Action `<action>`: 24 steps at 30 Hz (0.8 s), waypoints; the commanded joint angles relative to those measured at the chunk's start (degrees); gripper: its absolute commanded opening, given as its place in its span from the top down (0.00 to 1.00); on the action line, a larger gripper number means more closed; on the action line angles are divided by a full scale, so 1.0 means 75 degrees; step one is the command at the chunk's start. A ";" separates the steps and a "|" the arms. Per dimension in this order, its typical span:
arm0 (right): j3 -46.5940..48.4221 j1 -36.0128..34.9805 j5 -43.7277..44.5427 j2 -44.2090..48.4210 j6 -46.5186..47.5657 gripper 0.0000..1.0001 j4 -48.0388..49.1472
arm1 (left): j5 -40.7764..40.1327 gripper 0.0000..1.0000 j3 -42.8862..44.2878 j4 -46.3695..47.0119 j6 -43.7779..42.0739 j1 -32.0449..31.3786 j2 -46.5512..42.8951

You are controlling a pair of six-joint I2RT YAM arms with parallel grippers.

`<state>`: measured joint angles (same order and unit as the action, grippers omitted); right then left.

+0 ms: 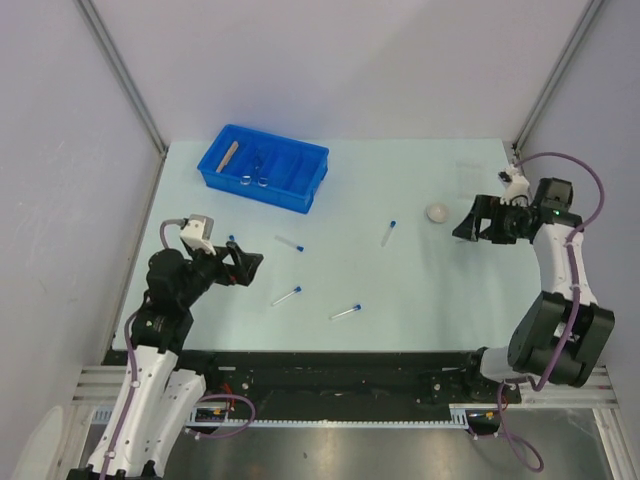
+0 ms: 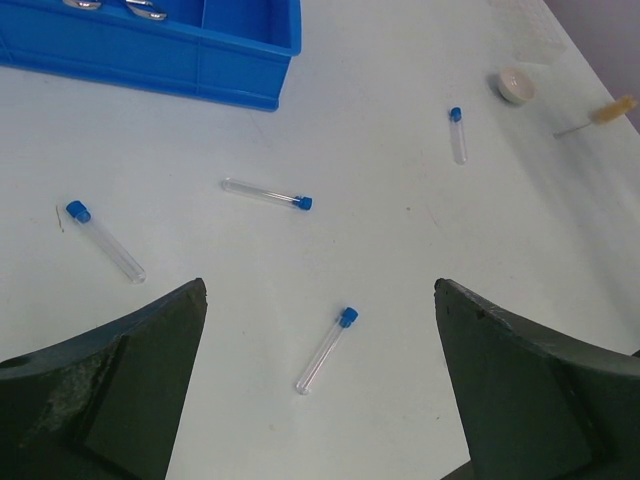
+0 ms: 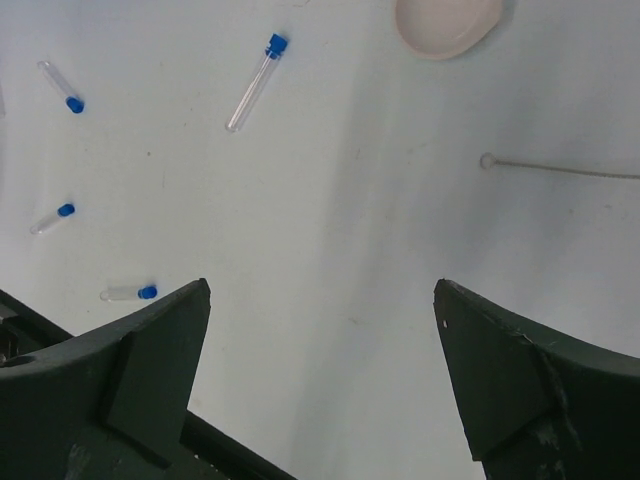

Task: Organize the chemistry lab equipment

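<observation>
Several clear blue-capped tubes lie scattered on the pale table, among them one [image 1: 289,243], another [image 1: 388,232] and a third [image 1: 346,312]. My left gripper [image 1: 254,263] hovers open at the left; in its wrist view [image 2: 320,285] a tube [image 2: 323,350] lies on the table between and beyond the fingers, untouched. At the right my right gripper [image 1: 463,229] is open and empty [image 3: 322,285], just right of the small white dish [image 1: 437,213]. A thin brown-handled tool [image 2: 600,115] lies past the dish [image 2: 516,85]. The wooden stick [image 1: 229,155] and metal tongs [image 1: 257,172] rest inside the bin.
The blue compartmented bin [image 1: 305,188] stands at the back left. A faint clear tube rack [image 2: 527,22] sits at the far right corner. Grey walls close in on three sides, and the arm bases and rail run along the near edge.
</observation>
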<state>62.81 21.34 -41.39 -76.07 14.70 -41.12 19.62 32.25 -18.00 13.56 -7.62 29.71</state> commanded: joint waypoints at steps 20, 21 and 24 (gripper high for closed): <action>0.2863 -0.1170 0.1159 -0.5524 -0.2955 0.53 0.2436 | -0.0471 0.00 -0.0069 0.0173 -0.0015 -0.0027 0.0187; 0.2992 -0.1170 0.1159 -0.5594 -0.3037 0.55 0.2448 | -0.0425 0.00 -0.0070 0.0173 -0.0015 -0.0027 0.0175; 0.3191 -0.1182 0.1217 -0.5853 -0.3260 0.59 0.2530 | -0.0331 0.00 -0.0093 0.0255 -0.0015 -0.0027 0.0187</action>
<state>82.63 12.86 -31.75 -118.48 -6.26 -24.62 15.81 32.12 -18.44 13.52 -7.66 31.73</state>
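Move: The white dish lies about 16 cm ahead of the right hand and 6 cm to its left, some 16 cm below it. The brush lies about 9 cm ahead of this hand and 6 cm to its right; the capped test tube is roughly 10 cm ahead and 19 cm left; the clear tray is some 27 cm ahead and 3 cm right. From the left hand, the dish lies about 25 cm ahead and 46 cm to the right. Bring the right gripper forward and down in one fast swoop, about 14 cm each way, until its fingertips are at the near right side of the white dish. On the way, tip the fingers some 15 degrees more steeply down, turn the hand about 10 degrees clockwise and close the wide-open fingers to a bit under half, with nothing gripped yet. ##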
